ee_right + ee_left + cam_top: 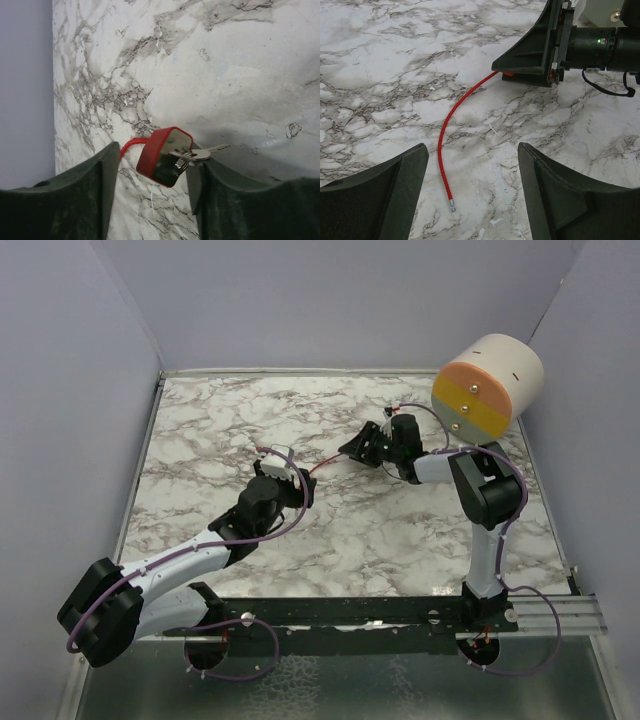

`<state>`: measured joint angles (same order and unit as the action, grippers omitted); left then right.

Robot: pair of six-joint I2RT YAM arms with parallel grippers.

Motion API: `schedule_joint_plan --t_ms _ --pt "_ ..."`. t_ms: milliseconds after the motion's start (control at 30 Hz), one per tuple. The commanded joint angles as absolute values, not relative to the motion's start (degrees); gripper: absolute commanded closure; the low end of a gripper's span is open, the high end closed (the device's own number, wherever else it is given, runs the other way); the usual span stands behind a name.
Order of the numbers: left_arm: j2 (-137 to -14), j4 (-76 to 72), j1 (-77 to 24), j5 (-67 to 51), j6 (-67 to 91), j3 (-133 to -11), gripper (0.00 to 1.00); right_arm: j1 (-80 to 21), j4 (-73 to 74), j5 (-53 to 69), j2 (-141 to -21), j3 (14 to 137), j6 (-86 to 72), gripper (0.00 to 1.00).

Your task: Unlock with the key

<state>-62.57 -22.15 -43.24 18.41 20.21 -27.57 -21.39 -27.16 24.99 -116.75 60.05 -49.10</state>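
Note:
A red padlock (162, 155) lies tilted on the marble between my right gripper's (152, 150) fingers. A silver key (207, 151) on a ring sticks out of its metal face toward the right finger. The jaws stand open, with a gap on the lock's left side. The lock's red cable (451, 116) runs across the table. Its loose metal tip (452, 206) lies free, just inside the left finger of my open left gripper (472, 150). From above, the left gripper (290, 472) and right gripper (358, 445) face each other, with the cable (325, 466) between them.
A white cylinder (487, 388) with an orange and yellow face stands at the back right, close behind the right arm. Pale walls enclose the marble table (220, 430) on three sides. A black rail (350, 610) runs along the near edge.

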Motion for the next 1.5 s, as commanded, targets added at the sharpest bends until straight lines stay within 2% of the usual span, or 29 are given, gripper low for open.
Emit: schedule_joint_plan --t_ms 0,200,333,400,500,600,733,967,1267,1467 --pt "-62.4 -23.2 -43.1 17.5 19.9 -28.2 0.25 -21.8 -26.7 23.5 -117.2 61.2 -48.0 0.39" --pt "-62.0 -23.1 -43.1 17.4 20.4 -28.3 0.25 -21.8 -26.9 23.6 -115.3 58.8 -47.6 0.28" --pt "-61.3 -23.1 -43.1 17.9 20.6 -28.2 0.23 -21.8 -26.0 23.7 -113.2 56.9 -47.3 0.26" --pt "-60.7 -22.6 -43.1 19.3 21.5 -28.3 0.19 -21.8 -25.2 23.3 -111.0 55.2 -46.8 0.26" --pt "-59.5 -21.7 -43.1 21.5 23.2 -28.3 0.07 -21.8 -23.5 21.5 -106.1 51.8 -45.7 0.20" --pt "-58.4 -20.8 -43.1 23.4 24.7 -28.5 0.01 -21.7 -19.8 17.8 -100.0 49.0 -44.1 0.16" --pt "-56.8 -20.7 -43.1 25.2 25.3 -28.1 0.01 -21.6 -11.4 8.7 -89.7 45.7 -41.1 0.11" --pt "-52.6 -20.6 -43.1 29.1 25.5 -25.5 0.01 -21.5 4.9 -15.4 -72.3 40.8 -43.8 0.06" --pt "-42.2 -17.9 -43.2 39.1 23.5 -22.4 0.01 -21.5 6.5 -18.1 -50.3 28.2 -43.3 0.06" --pt "-34.6 -13.8 -43.2 45.7 25.1 -20.0 0.01 -21.5 5.6 -17.3 -44.3 24.9 -40.8 0.06"
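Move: The red lock lies on the table between the right hand's half-open fingers, practically at the hand point and perhaps 1 cm below it. Its keys stick out some 3 cm to the right and about 1 cm ahead; the cable's free end lies roughly 15 cm back and 12 cm to the left. From the left hand the lock is about 14 cm ahead, 10 cm to the right and 12 cm below. The right fingers, already loosened around the red lock, spread wide and leave it lying; that hand first draws back, then rises and swings right, ending about 19 cm right, 14 cm back and 9 cm higher, turned some 30 degrees clockwise. The empty left hand opens fully, lifts about 6 cm and veers 9 cm left, away from the lock, turning counter-clockwise. ##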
